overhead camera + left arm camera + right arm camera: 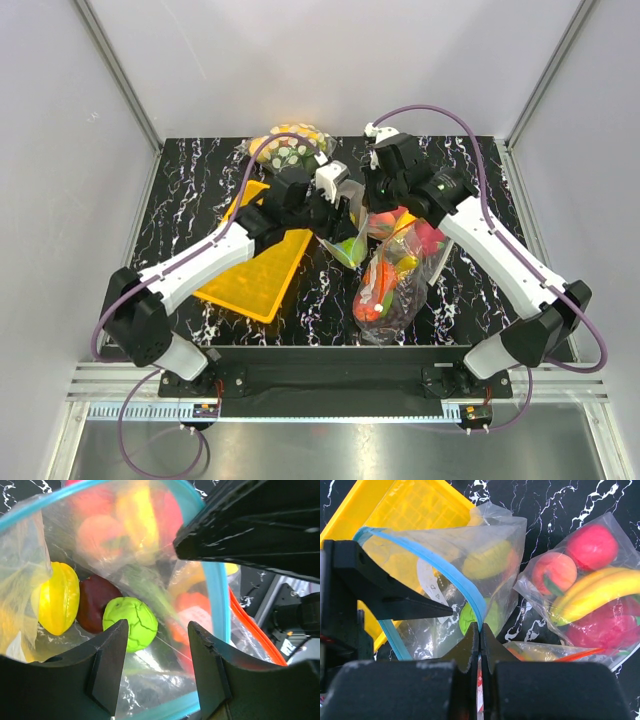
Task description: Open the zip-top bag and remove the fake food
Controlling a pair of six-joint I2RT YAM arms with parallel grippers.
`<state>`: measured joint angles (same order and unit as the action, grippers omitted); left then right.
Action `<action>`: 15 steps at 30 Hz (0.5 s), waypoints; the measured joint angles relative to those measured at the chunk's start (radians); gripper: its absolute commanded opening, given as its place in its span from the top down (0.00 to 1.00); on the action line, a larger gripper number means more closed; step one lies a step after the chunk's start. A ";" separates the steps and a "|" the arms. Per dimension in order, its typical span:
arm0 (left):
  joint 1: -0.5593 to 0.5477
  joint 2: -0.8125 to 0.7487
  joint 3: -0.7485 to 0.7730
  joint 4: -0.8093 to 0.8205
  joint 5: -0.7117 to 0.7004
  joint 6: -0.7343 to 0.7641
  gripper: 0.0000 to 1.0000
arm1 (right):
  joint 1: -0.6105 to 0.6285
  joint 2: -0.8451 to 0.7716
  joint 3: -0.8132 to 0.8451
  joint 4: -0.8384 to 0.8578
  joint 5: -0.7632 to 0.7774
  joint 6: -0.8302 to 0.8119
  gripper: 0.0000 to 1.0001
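The zip-top bag stands with its blue-teal zip strip pulled into a wide loop. My right gripper is shut on that strip at its near corner. My left gripper is open, its fingers reaching into the bag's mouth with nothing between them. The fake food lies in the bag's bottom: a bright green ball just past the left fingertip, a dark red fruit and a yellow-green piece. From above, both grippers meet over the bag at mid-table.
A yellow tray lies left of the bag under the left arm. A larger clear bag of red and orange fruit lies at the right, another with a peach and a banana beside it. A white-dotted bag sits at the back.
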<state>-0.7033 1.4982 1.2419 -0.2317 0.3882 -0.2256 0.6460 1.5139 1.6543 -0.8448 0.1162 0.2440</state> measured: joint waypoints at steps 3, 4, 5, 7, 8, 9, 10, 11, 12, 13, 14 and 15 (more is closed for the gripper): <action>-0.016 0.015 -0.002 0.009 -0.042 0.014 0.43 | 0.000 -0.011 0.000 -0.008 0.000 0.010 1.00; -0.021 0.025 -0.002 0.015 -0.058 0.016 0.43 | 0.000 -0.014 0.000 -0.013 0.000 0.015 1.00; -0.025 0.036 -0.002 0.021 -0.073 0.017 0.43 | 0.000 -0.015 0.000 -0.017 -0.001 0.018 1.00; -0.035 0.064 -0.003 0.025 -0.103 0.017 0.43 | 0.000 -0.019 0.000 -0.020 -0.001 0.025 1.00; -0.040 0.079 -0.003 0.027 -0.116 0.017 0.43 | 0.000 -0.019 0.000 -0.021 -0.001 0.028 1.00; -0.044 0.095 -0.003 0.028 -0.129 0.017 0.43 | 0.000 -0.021 -0.002 -0.021 -0.002 0.033 1.00; -0.046 0.108 -0.003 0.027 -0.138 0.017 0.43 | 0.000 -0.024 -0.005 -0.021 -0.002 0.038 1.00; -0.050 0.124 -0.003 0.027 -0.150 0.018 0.43 | 0.000 -0.028 -0.011 -0.021 -0.002 0.042 1.00; -0.053 0.138 -0.003 0.028 -0.159 0.019 0.43 | 0.000 -0.032 -0.016 -0.022 -0.003 0.045 1.00; -0.055 0.151 -0.003 0.028 -0.166 0.020 0.43 | 0.000 -0.036 -0.023 -0.022 -0.002 0.050 1.00; -0.057 0.162 -0.003 0.028 -0.174 0.021 0.43 | 0.000 -0.041 -0.033 -0.021 -0.003 0.054 1.00; -0.058 0.171 -0.003 0.027 -0.183 0.022 0.43 | -0.002 -0.046 -0.042 -0.022 -0.003 0.059 1.00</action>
<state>-0.7616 1.6688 1.2388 -0.2050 0.2050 -0.2035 0.6445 1.4677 1.6119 -0.8665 0.1131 0.3031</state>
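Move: Inside the open bag the green fake vegetable lies about 12 cm below the left hand, some 3 cm ahead and 2 cm to its right. A dark red piece lies about 4 cm beyond the green one and 1 cm right of it, and a yellow piece about 6 cm beyond and 2 cm left of it. The closed bag with carrots is roughly 5 cm back and 11 cm right of the left hand. From the right hand the green one is about 17 cm below, 2 cm back and 3 cm left. Still pinching the blue rim in shut fingers, the right hand holds the bag's mouth up and eases back about 1.5 cm. The left hand plunges some 8 cm down through the mouth towards the green vegetable, edging 2 cm forward and tipping its fingers about 10 degrees further down. Its fingers stay half open to either side of the green piece; whether they touch it can't be seen. ##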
